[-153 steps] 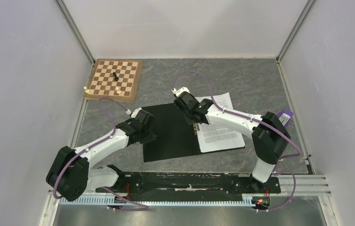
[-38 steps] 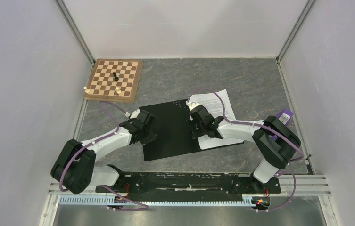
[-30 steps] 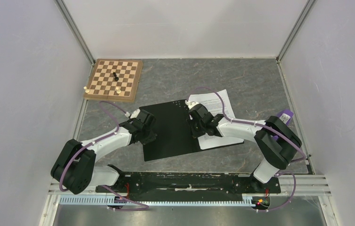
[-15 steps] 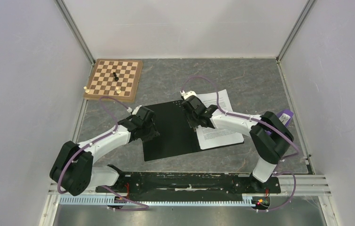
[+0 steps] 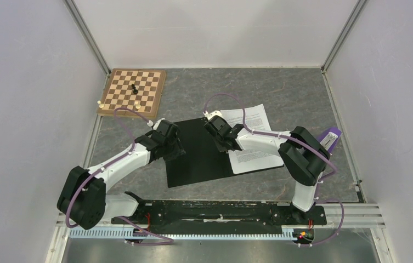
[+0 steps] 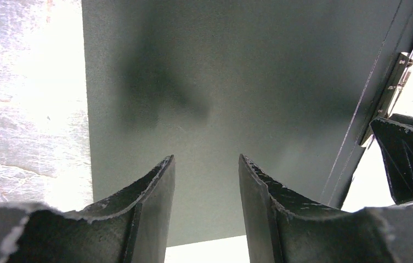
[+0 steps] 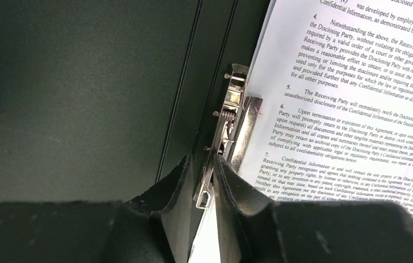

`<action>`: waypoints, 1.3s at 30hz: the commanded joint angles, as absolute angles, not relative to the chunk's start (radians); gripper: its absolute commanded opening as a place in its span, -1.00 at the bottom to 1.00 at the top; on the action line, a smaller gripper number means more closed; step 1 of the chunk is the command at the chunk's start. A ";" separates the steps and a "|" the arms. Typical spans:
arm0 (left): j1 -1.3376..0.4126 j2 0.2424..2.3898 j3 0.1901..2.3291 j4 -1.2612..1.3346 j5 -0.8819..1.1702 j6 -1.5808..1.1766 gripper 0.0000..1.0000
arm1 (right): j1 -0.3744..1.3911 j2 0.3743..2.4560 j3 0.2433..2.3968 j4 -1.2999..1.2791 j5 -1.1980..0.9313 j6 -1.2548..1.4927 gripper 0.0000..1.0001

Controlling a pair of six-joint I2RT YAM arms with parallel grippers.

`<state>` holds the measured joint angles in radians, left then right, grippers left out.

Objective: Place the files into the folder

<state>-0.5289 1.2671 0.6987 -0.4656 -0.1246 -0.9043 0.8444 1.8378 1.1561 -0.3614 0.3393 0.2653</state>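
Observation:
The folder (image 5: 198,161) lies open with its black inner faces up; the teal cover is hidden. The files (image 5: 254,139), white sheets of small black text, lie on its right half and stick out past its far edge. My right gripper (image 5: 223,143) stands over the spine, slightly open around the lever of the folder's metal clip (image 7: 230,127); the wrist view shows the lever between the jaws of that gripper (image 7: 203,163), beside the files (image 7: 346,98). My left gripper (image 5: 174,148) is open and empty just above the left flap (image 6: 237,82), as the left wrist view of it (image 6: 207,163) shows.
A wooden chessboard (image 5: 133,92) with a few pieces sits at the far left. A purple object (image 5: 331,137) lies at the right, behind my right arm. Grey walls close in the table on three sides.
My right gripper has moved a little left and farther along the folder's spine, and its elbow has swung left. My left gripper has edged farther over the left flap.

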 commanded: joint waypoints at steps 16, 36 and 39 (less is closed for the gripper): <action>-0.494 1.213 0.711 -0.481 -0.125 -0.871 0.07 | 0.875 1.863 1.165 -0.398 0.432 0.304 -0.61; -0.434 1.152 0.709 -0.492 -0.118 -0.824 0.11 | 0.883 1.901 1.184 -0.444 0.437 0.302 -1.00; -0.400 1.145 0.713 -0.493 -0.086 -0.795 0.14 | 0.880 1.873 1.206 -0.454 0.435 0.296 -1.00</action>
<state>-0.4389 1.1748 0.6964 -0.4850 -0.1181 -0.8780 0.8791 1.8759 1.1713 -0.4046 0.4442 0.3035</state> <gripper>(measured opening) 0.558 0.024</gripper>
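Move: The folder's metal clip is practically at the right fingertips: its middle is about 2 cm ahead, neither left nor right, and 1 cm below. The paper stack's middle lies some 10 cm to the right of that hand and 4 cm ahead, the black cover's about 12 cm to its left and 1 cm back, both 2 cm lower. From the left hand, the clip is about 17 cm to the right, 4 cm ahead and 4 cm below. Down by about 1 cm, with a slight drift back and right, the right hand settles onto the near part of the metal clip, its wrist rolling some 5 degrees; only late do its part-open fingers shut, pinching the clip's metal between the tips. Meanwhile the open left hand rises roughly 2 cm above the black cover and shifts as far left, away from the clip. ##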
